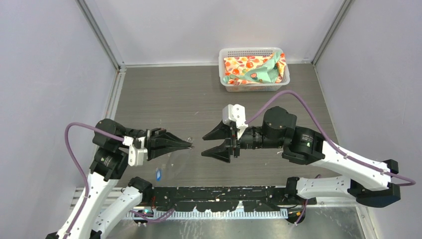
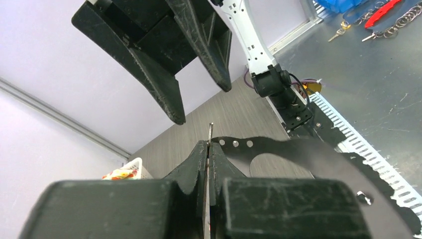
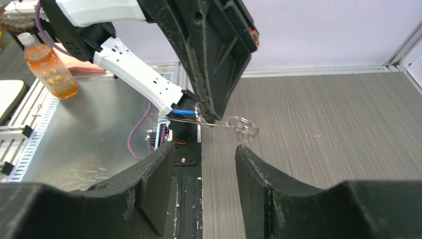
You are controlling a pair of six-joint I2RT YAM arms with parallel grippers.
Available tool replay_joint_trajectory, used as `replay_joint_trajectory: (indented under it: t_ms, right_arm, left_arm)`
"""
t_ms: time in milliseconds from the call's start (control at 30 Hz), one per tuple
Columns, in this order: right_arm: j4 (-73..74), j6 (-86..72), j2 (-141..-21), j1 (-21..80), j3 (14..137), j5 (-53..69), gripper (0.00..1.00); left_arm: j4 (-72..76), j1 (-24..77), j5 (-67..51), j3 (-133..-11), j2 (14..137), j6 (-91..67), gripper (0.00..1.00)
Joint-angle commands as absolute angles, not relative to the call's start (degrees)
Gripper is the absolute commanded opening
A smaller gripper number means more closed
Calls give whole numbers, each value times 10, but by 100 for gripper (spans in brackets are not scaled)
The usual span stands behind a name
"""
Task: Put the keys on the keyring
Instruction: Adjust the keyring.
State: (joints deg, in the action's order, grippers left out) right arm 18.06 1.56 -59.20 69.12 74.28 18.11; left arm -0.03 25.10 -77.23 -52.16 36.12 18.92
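My left gripper (image 1: 190, 145) is shut on a thin silvery wire, the keyring (image 3: 234, 124). The wire juts out as a sliver (image 2: 210, 130) past the shut jaws of my left gripper (image 2: 209, 143). In the right wrist view the loop hangs at the tip of my left gripper (image 3: 209, 117), with a bit of blue (image 3: 183, 112) just behind it. One blue-headed key (image 1: 158, 174) hangs in the air with the wire. My right gripper (image 1: 203, 145) faces the left one a short way off, open and holding nothing (image 3: 205, 148).
A white basket (image 1: 249, 51) with colourful cloth stands at the back. The black mounting plate (image 1: 224, 196) runs along the near edge. Off the table stand an orange bottle (image 3: 50, 67) and loose keys and rings (image 2: 378, 25) on a metal bench.
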Motion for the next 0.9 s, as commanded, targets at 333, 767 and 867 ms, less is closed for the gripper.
replay_joint_trajectory:
  t_ms: [333,767,867]
  right_arm:
    - [262,168,-663,802,847,-18,44]
    - [395,230,-762,871,949,-160,12]
    - [428,232,-783,881,972,-183,4]
  left_arm:
    - [-148,251,-756,-564,373,280,0]
    - [-190,251,-751,-579,379,278,0]
    - [-192,251,-754,-579,378,275,0]
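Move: The rim of the keyring sticks out about 1 cm to the right of the left hand point, level with it and straight out from the shut fingertips. From the open right gripper it lies some 4 cm to the left, about 1 cm back and at the same height. The blue key tag on the keyring's far end hangs roughly 13 cm left of the left hand, 7 cm back and 9 cm lower. Bring the right gripper about 4 cm left to the keyring rim while sinking some 3 cm, tip its fingers down and roll the wrist about 20 degrees each, and close them on the rim right beside the left fingertips. Keep the left gripper shut on the keyring and lower it about 3 cm alongside, tilting only slightly. ##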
